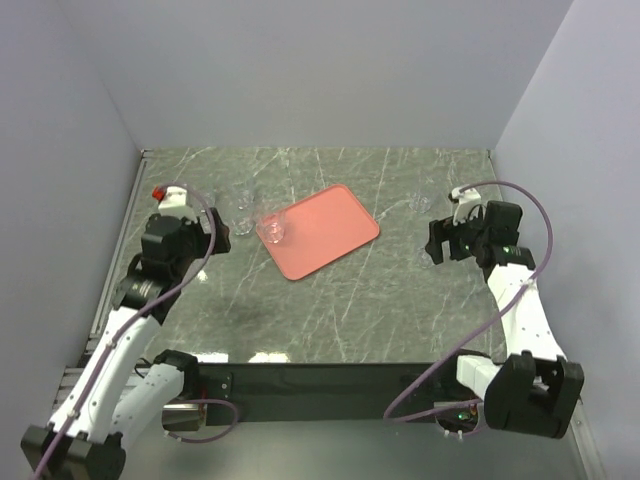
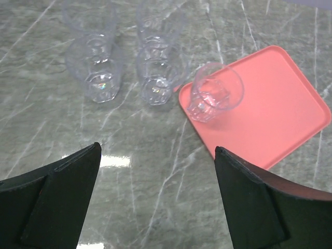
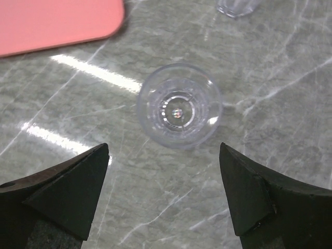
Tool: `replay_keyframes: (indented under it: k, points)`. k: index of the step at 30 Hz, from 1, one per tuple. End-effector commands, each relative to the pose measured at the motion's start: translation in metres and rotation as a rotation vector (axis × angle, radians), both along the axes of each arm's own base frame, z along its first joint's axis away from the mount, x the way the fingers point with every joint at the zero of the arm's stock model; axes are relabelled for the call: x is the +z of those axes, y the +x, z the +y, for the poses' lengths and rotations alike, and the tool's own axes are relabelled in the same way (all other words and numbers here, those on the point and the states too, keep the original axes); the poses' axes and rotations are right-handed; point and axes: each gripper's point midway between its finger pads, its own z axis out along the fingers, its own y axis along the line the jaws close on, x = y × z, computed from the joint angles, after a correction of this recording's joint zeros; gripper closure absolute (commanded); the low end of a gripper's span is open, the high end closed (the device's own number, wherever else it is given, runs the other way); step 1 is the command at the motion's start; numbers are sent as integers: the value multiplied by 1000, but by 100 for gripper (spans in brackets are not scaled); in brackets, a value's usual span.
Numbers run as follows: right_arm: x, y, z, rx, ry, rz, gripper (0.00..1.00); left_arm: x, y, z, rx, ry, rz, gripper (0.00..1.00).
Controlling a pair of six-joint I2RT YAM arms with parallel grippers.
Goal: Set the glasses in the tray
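The salmon-pink tray (image 1: 335, 222) lies on the marble table, a little left of centre. One clear glass (image 2: 215, 92) stands upright on the tray's far-left corner. Several more glasses (image 2: 101, 78) stand on the table just left of the tray. My left gripper (image 2: 157, 150) hangs open above bare marble, short of these glasses, with nothing between its fingers. My right gripper (image 3: 164, 146) is open over the table on the right, and a lone upright glass (image 3: 179, 106) stands just beyond its fingertips. Another glass (image 3: 236, 5) stands farther off.
Grey walls close the table on the left, back and right. A strip of marble lies between the tray (image 3: 62, 21) and the right gripper (image 1: 440, 245). The dark front edge (image 1: 330, 375) runs along the near side between the arm bases.
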Motion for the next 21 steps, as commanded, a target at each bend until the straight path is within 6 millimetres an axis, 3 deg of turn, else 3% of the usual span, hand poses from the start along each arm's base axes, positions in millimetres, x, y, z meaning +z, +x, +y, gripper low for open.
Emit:
replay_keyframes:
  k: [1, 4, 9, 16, 21]
  points:
    - [7, 15, -20, -114, -21, 33, 8, 13, -4, 17, 74, 14, -114, 3]
    - [0, 21, -24, -133, -6, 90, 15, 24, -7, 19, 86, 1, -165, 2]
    - [-7, 34, -28, -171, 23, 134, 19, 20, -4, 23, 109, 14, -158, 1]
    - [-22, 47, -33, -209, 47, 205, 37, 20, -5, 27, 128, 20, -159, 1]
    - [-30, 51, -34, -220, 52, 231, 44, 20, -6, 26, 121, 16, -161, 1]
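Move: The near right glass stands about 6 cm ahead of the right hand and 1 cm to its left, its middle some 7 cm lower. The far right glass is roughly 17 cm beyond that glass on the same line. The tray's middle lies about 13 cm ahead of the right hand and 32 cm to its left. From the left hand, empty and pulled back, the near right glass is some 59 cm to the right, 7 cm ahead and 14 cm below. The right hand comes down and forward to the right-hand side of the near right glass, sinking about 5 cm and reaching 4 cm, with some 3 cm of drift to its right. Its fingers tip about 15 degrees farther down and swing a little clockwise, while they narrow from almost wide open to just over half. They end close to the rim; no touch can be made out. ##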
